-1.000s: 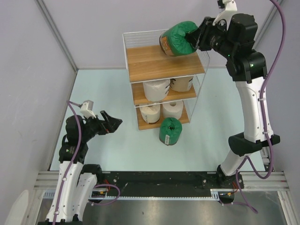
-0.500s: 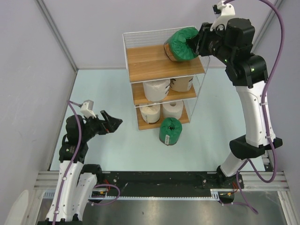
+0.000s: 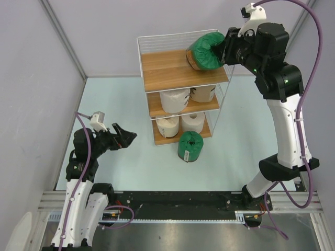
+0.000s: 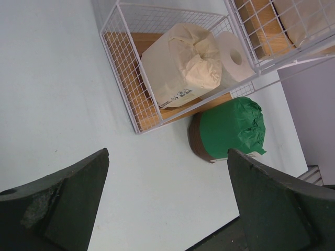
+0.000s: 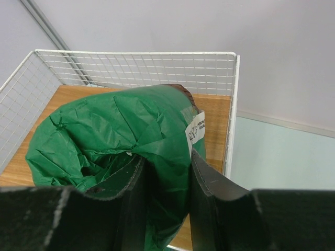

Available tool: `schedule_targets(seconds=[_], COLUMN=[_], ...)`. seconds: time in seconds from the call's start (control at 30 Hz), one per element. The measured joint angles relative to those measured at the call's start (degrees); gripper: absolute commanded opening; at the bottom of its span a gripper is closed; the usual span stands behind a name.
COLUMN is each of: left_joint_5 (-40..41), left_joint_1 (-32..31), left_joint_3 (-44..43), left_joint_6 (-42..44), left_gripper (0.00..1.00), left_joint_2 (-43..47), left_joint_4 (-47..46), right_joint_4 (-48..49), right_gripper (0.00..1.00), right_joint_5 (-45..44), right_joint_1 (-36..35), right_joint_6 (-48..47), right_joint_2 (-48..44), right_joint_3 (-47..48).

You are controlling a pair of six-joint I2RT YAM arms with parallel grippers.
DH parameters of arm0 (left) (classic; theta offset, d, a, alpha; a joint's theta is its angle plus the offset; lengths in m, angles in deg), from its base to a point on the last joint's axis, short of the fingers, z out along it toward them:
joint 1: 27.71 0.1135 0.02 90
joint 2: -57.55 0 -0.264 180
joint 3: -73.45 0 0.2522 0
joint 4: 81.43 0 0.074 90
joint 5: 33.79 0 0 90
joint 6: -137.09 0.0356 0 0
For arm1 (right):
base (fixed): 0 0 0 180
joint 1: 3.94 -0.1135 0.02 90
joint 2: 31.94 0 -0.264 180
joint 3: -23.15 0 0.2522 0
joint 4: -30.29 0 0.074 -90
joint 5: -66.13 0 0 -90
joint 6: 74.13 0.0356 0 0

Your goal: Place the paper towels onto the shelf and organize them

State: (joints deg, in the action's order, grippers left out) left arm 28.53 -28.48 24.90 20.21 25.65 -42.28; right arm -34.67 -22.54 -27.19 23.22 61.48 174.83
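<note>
My right gripper (image 3: 220, 48) is shut on the wrapper of a dark green roll (image 3: 205, 50) and holds it above the right end of the shelf's top board (image 3: 172, 70). In the right wrist view the jaws pinch the green wrapper (image 5: 120, 130) over the board's front right part (image 5: 217, 112). A second green roll (image 3: 189, 145) lies on the table in front of the shelf; it also shows in the left wrist view (image 4: 230, 128). A cream roll (image 3: 174, 99) and a tan roll (image 3: 203, 93) sit on the middle board, two cream rolls (image 3: 180, 123) on the bottom. My left gripper (image 3: 127, 137) is open and empty.
The shelf's white wire walls (image 5: 136, 70) rise around the top board at back and sides. Grey walls close in the pale table (image 3: 115, 104). The metal rail (image 3: 178, 201) with the arm bases runs along the near edge.
My right gripper has carried the green roll to the right and slightly toward the front over the top board. The left arm has not moved.
</note>
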Motion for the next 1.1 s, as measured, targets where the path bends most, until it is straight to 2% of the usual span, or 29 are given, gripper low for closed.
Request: schedule_targets(seconds=[0.13, 0.2, 0.33, 0.63, 0.9, 1.1], left_joint_5=[-0.02, -0.02, 0.00, -0.02, -0.07, -0.11], left_joint_1=[0.00, 0.00, 0.00, 0.00, 0.00, 0.00], left_joint_3=[0.00, 0.00, 0.00, 0.00, 0.00, 0.00], left_joint_6=[0.00, 0.00, 0.00, 0.00, 0.00, 0.00], left_gripper=[1.00, 1.00, 1.00, 1.00, 1.00, 1.00], left_joint_2=[0.00, 0.00, 0.00, 0.02, 0.07, 0.07], left_joint_4=[0.00, 0.00, 0.00, 0.00, 0.00, 0.00], right_joint_4=[-0.22, -0.44, 0.15, 5.11, 14.14, 19.45], right_gripper=[0.13, 0.17, 0.43, 0.64, 0.68, 0.68], right_joint_5=[0.72, 1.31, 2.47, 4.59, 7.21, 12.83], right_joint_1=[0.57, 1.01, 1.60, 2.75, 4.68, 8.52], right_joint_6=[0.00, 0.04, 0.11, 1.64, 5.18, 9.60], right_joint_2=[-1.11, -1.53, -2.34, -4.13, -4.57, -4.52], right_joint_3=[-1.03, -1.31, -2.82, -7.74, -13.03, -15.98])
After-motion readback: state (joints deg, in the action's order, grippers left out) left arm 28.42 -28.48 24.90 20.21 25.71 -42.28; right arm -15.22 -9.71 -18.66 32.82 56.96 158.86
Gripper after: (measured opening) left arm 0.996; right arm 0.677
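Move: The right fingers still pinch the gathered end of the tilted green paper towel roll; its middle lies about 4 cm ahead, 4 cm left and 4 cm below. The top shelf's middle is some 12 cm left, 2 cm back and 10 cm below. Its right wire side is about 3 cm right, 2 cm ahead and 5 cm lower. From the idle left hand, the held green roll is roughly 18 cm ahead, 29 cm right and 28 cm higher. Ease the right gripper back and to the right about 1 cm with its hold on the green roll, then open the fingers to about twice their gap to free the wrap. As they open, turn forward about 3.5 cm over the top shelf, rising slightly and rolling the wrist some 10 degrees, left side up, keeping the spread fingers close to the roll's green end. ##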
